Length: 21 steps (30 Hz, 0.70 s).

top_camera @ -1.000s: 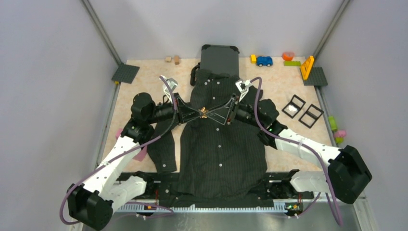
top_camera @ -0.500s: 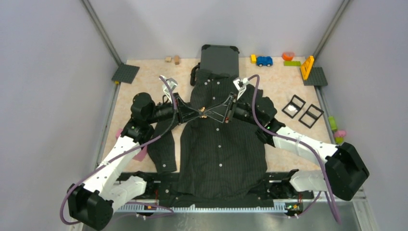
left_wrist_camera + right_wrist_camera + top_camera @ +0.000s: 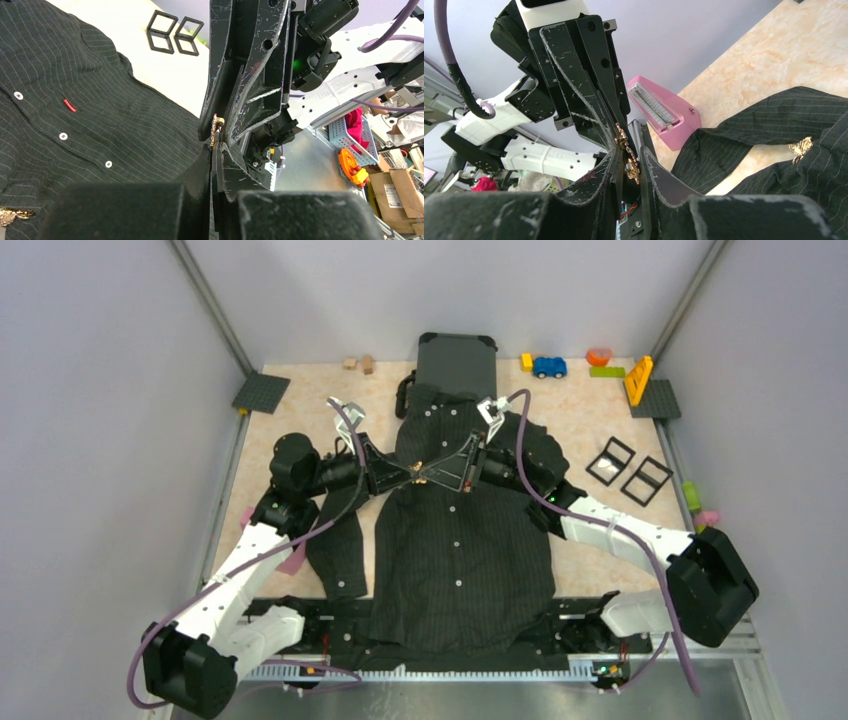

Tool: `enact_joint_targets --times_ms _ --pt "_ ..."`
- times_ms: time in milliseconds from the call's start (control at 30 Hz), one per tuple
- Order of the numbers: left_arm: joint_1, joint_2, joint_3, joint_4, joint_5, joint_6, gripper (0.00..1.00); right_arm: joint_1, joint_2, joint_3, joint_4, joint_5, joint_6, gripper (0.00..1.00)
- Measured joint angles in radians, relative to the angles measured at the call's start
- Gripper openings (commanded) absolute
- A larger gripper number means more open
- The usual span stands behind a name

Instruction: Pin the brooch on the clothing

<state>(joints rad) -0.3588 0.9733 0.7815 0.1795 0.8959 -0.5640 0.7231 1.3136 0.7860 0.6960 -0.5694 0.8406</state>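
The black pinstriped clothing (image 3: 455, 550) lies flat on the table, with white buttons and a red tag (image 3: 70, 105). Above its chest the two grippers meet tip to tip. My left gripper (image 3: 414, 476) is shut on one end of the gold brooch (image 3: 421, 472). In the right wrist view the brooch (image 3: 628, 155) hangs from the left gripper's tips (image 3: 617, 131) down between my right gripper's (image 3: 629, 164) fingers. Those jaws stand narrowly open on either side of it. The left wrist view shows the brooch (image 3: 218, 130) edge-on, just past my closed left gripper (image 3: 214, 149).
Another gold ornament (image 3: 800, 146) lies on the shirt. A dark suitcase (image 3: 456, 362) stands behind the collar. A pink object (image 3: 292, 558) lies by the left sleeve. Toy blocks, a blue car (image 3: 549, 367), black baseplates (image 3: 261, 393) and black frames (image 3: 628, 470) sit at the back and right.
My right gripper's jaws have narrowed around the brooch. Both grippers have drifted slightly left. The left gripper stays shut.
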Motion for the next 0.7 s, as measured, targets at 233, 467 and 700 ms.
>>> enact_joint_targets --times_ms 233,467,700 --pt "-0.004 -0.001 0.0 -0.021 -0.013 0.014 0.0 -0.003 0.012 0.001 0.023 -0.04 0.003 0.39" --pt "-0.003 -0.009 0.006 -0.098 -0.096 0.043 0.0 0.001 -0.008 -0.001 -0.007 -0.04 -0.03 0.56" --pt "0.025 -0.009 0.013 -0.128 -0.161 0.047 0.0 0.003 -0.161 -0.003 -0.165 0.059 -0.151 0.57"
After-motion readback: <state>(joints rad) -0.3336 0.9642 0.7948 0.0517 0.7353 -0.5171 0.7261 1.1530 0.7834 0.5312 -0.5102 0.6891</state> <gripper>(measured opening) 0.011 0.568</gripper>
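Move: At the tips of the left hand's shut fingers, about 1 cm to its right, is the held brooch; from the half-closed right hand that same brooch lies about 1 cm to the left, level with it. On the shirt, some 25 cm below the hands, the first brooch lies roughly 9 cm ahead and 5 cm left of the left hand. The red tag is about 12 cm ahead and 10 cm right of the left hand. Opening its fingers wide at the held brooch, the right hand eases back nearly 1 cm, then pulls away to the right by about 2.5 cm from its place beside the brooch and rises some 2 cm. The left hand keeps its pinch and carries the brooch forward about 3 cm, also a little left and down, swinging roughly 10 degrees counter-clockwise. ##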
